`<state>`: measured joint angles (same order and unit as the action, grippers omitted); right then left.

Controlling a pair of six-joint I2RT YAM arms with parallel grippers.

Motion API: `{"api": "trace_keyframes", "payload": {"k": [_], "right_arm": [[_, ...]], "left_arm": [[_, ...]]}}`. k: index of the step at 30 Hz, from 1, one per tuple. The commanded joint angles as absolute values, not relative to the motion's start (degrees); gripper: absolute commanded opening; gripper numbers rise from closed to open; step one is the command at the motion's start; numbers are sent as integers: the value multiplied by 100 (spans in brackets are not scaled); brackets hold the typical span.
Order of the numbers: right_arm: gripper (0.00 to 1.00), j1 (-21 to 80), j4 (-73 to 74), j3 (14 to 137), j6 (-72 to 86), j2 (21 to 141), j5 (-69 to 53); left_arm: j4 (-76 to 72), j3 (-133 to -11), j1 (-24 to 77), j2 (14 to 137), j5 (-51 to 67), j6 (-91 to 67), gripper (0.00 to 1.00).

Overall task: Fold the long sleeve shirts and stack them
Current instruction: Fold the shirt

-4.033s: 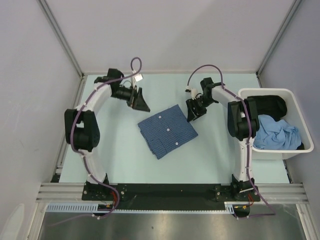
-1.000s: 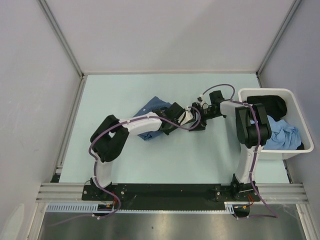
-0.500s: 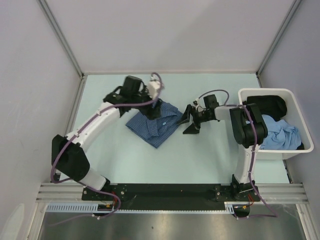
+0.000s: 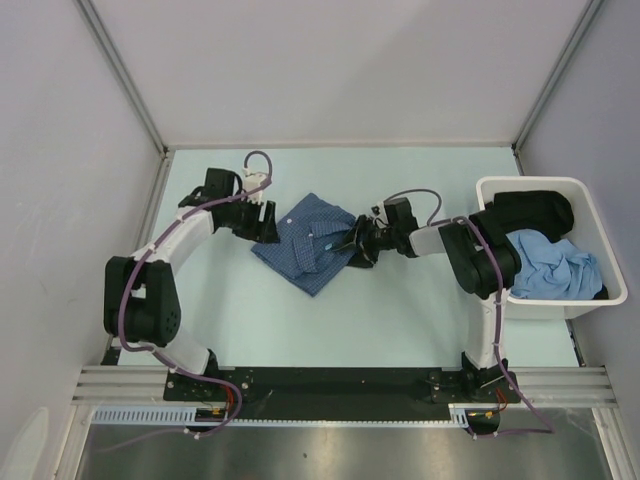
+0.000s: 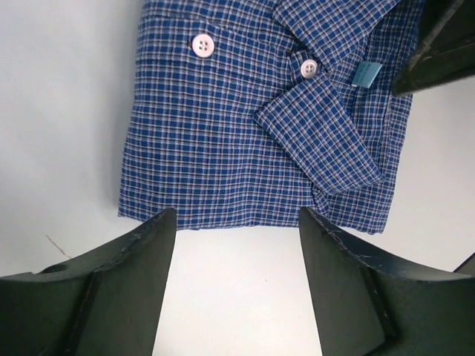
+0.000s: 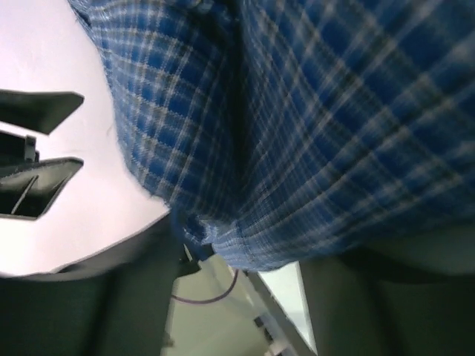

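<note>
A folded dark-blue checked long sleeve shirt [image 4: 312, 248] lies collar-up in the middle of the table. My left gripper [image 4: 266, 222] is at its left edge. In the left wrist view this gripper [image 5: 236, 224] stands open over bare table, and the shirt [image 5: 223, 133] starts just past the fingertips. My right gripper [image 4: 355, 245] is at the shirt's right edge. In the blurred right wrist view, its [image 6: 241, 252] jaws stand apart with the shirt's [image 6: 312, 111] bunched edge between them.
A white bin [image 4: 525, 185] stands at the right edge of the table, holding a black garment [image 4: 535, 210] and a light-blue one [image 4: 555, 272]. Grey walls and metal posts close in the table at the back and sides.
The left gripper has drawn back left from over the shirt to its left edge. The right gripper has moved left onto the shirt's right edge. The shirt is bunched up at its right edge.
</note>
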<state>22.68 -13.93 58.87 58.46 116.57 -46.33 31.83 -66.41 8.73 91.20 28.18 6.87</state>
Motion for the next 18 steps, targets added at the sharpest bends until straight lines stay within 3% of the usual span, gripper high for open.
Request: {"api": "trace_keyframes", "payload": {"k": [1, 7, 10, 14, 18], "right_arm": [[48, 2285, -1539, 5845, 5863, 12006, -3859], [0, 2066, -338, 6362, 3950, 12041, -4218], [0, 1925, 910, 6915, 2579, 12216, -4868], [0, 1925, 4461, 8180, -661, 12787, -5475], [0, 1969, 7605, 9796, -3861, 13735, -4836]], "left_arm": [[2812, -6504, 844, 8842, 2953, 589, 72], [2681, -6232, 747, 8737, 3234, 694, 73], [2733, -6249, 668, 8858, 3584, 878, 73], [3014, -6521, 501, 9114, 4148, 1107, 72], [3295, -6557, 457, 9114, 4456, 1327, 70]]}}
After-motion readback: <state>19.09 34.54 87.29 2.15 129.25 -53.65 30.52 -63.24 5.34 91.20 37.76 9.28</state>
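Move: The shirt's right-hand edge lies right at the right hand, about 1 cm to its left, level with it and some 2 cm below, between the half-open fingers. On the shirt, the small blue tag is about 5 cm to the left, level with the hand, and the folded sleeve flap about 9 cm left and 2 cm back, both roughly 3 cm below. From the left hand, that edge is about 17 cm to the right, 1 cm back and 10 cm down. Down first, some 2 cm, the right hand sinks onto the shirt's right-hand edge while its fingers shut and pinch the cloth. Still low and gripping, it then draws about 4 cm to the right and swings its wrist roughly 30 degrees counter-clockwise, tipping as it turns, to bring the folded shirt round. ##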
